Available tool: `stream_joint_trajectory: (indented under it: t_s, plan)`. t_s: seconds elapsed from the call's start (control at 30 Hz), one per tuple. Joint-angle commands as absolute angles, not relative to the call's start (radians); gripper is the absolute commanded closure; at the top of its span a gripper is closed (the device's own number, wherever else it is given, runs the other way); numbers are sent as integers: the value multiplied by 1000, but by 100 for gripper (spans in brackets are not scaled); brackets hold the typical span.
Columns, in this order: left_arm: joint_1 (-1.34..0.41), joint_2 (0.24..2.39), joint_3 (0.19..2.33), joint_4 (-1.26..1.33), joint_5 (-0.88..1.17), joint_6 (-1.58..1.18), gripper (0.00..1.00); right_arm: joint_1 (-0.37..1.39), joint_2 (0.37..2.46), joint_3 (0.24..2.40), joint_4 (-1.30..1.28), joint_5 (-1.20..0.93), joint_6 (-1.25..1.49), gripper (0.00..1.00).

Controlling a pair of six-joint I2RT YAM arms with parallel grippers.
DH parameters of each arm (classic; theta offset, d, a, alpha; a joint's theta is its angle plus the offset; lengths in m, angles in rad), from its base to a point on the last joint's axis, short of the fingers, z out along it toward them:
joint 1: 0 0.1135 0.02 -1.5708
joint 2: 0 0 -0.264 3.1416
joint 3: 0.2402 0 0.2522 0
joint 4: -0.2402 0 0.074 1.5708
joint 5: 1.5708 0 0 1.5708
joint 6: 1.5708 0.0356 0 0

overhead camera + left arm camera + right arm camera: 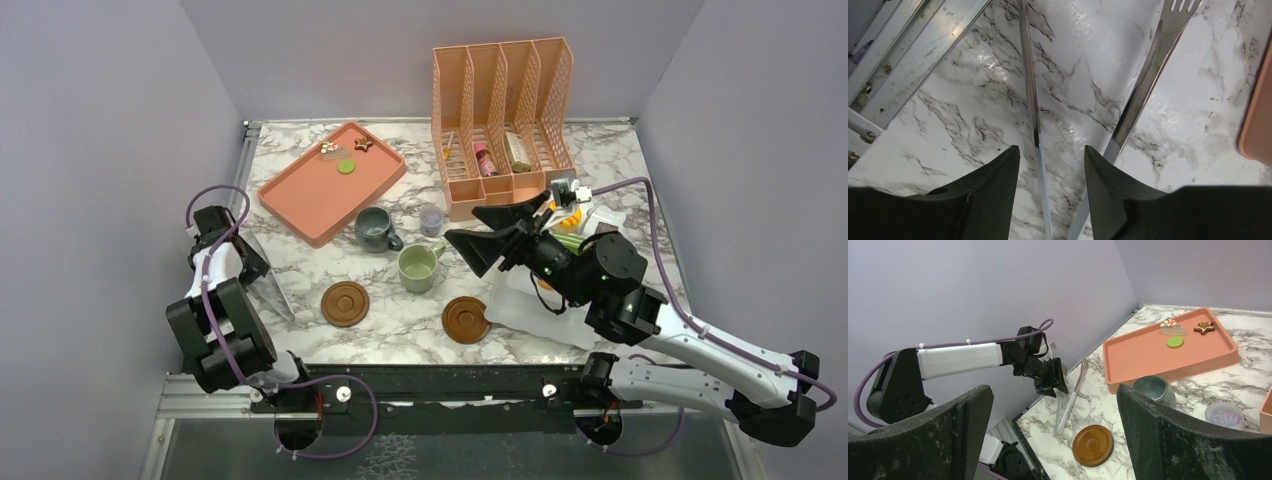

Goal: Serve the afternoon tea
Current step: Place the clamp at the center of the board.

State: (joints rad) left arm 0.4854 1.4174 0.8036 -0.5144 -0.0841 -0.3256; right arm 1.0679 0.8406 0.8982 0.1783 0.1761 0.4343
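A grey-blue mug and a pale green mug stand mid-table, both off the two brown coasters. Small toy cookies lie at the far end of the salmon tray. My left gripper is low at the table's left edge. In the left wrist view it is open, with a thin metal knife lying on the marble between its fingers. My right gripper hovers open and empty right of the mugs. Its wrist view shows one coaster and the grey-blue mug.
A salmon file organizer with small items stands at the back. A tiny lilac cup sits beside the grey-blue mug. A white plastic bag with colourful pieces lies under the right arm. A metal rail runs along the table's left edge.
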Motion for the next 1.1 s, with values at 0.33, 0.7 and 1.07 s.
stream_joint_trajectory:
  t_s: [0.33, 0.7, 1.07]
  plan:
    - [494, 1296, 815, -529, 34, -369, 13, 1075, 852, 920, 190, 206, 400, 0]
    - [494, 1390, 808, -477, 83, -328, 10, 1075, 871, 923, 209, 258, 389, 0]
    - [487, 1427, 768, -416, 124, -362, 11, 1075, 867, 927, 190, 254, 417, 0]
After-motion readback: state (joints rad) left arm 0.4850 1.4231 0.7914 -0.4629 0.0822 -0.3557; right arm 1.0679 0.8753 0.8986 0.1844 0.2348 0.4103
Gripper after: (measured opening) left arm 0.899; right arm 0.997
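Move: Just under the half-open left fingers lies the clamp on the marble, its middle some 1 cm ahead, 1 cm to the right and 1 cm below; it runs from forward-left to back-right. The brown coaster sits about 17 cm right and 4 cm back, the pink tray's middle roughly 20 cm ahead and 14 cm right, both about 2 cm below. From the right hand the clamp is about 42 cm left, 9 cm ahead and 37 cm below. Opening wide from about half, the left hand hops up some 3 cm off the clamp while easing forward and right. It then sinks by the same 3 cm, still edging right, ending about 3 cm forward-right of its start with one finger either side of the two spread arms. The fingers tip slightly under 10 degrees and stay open, not gripping. ##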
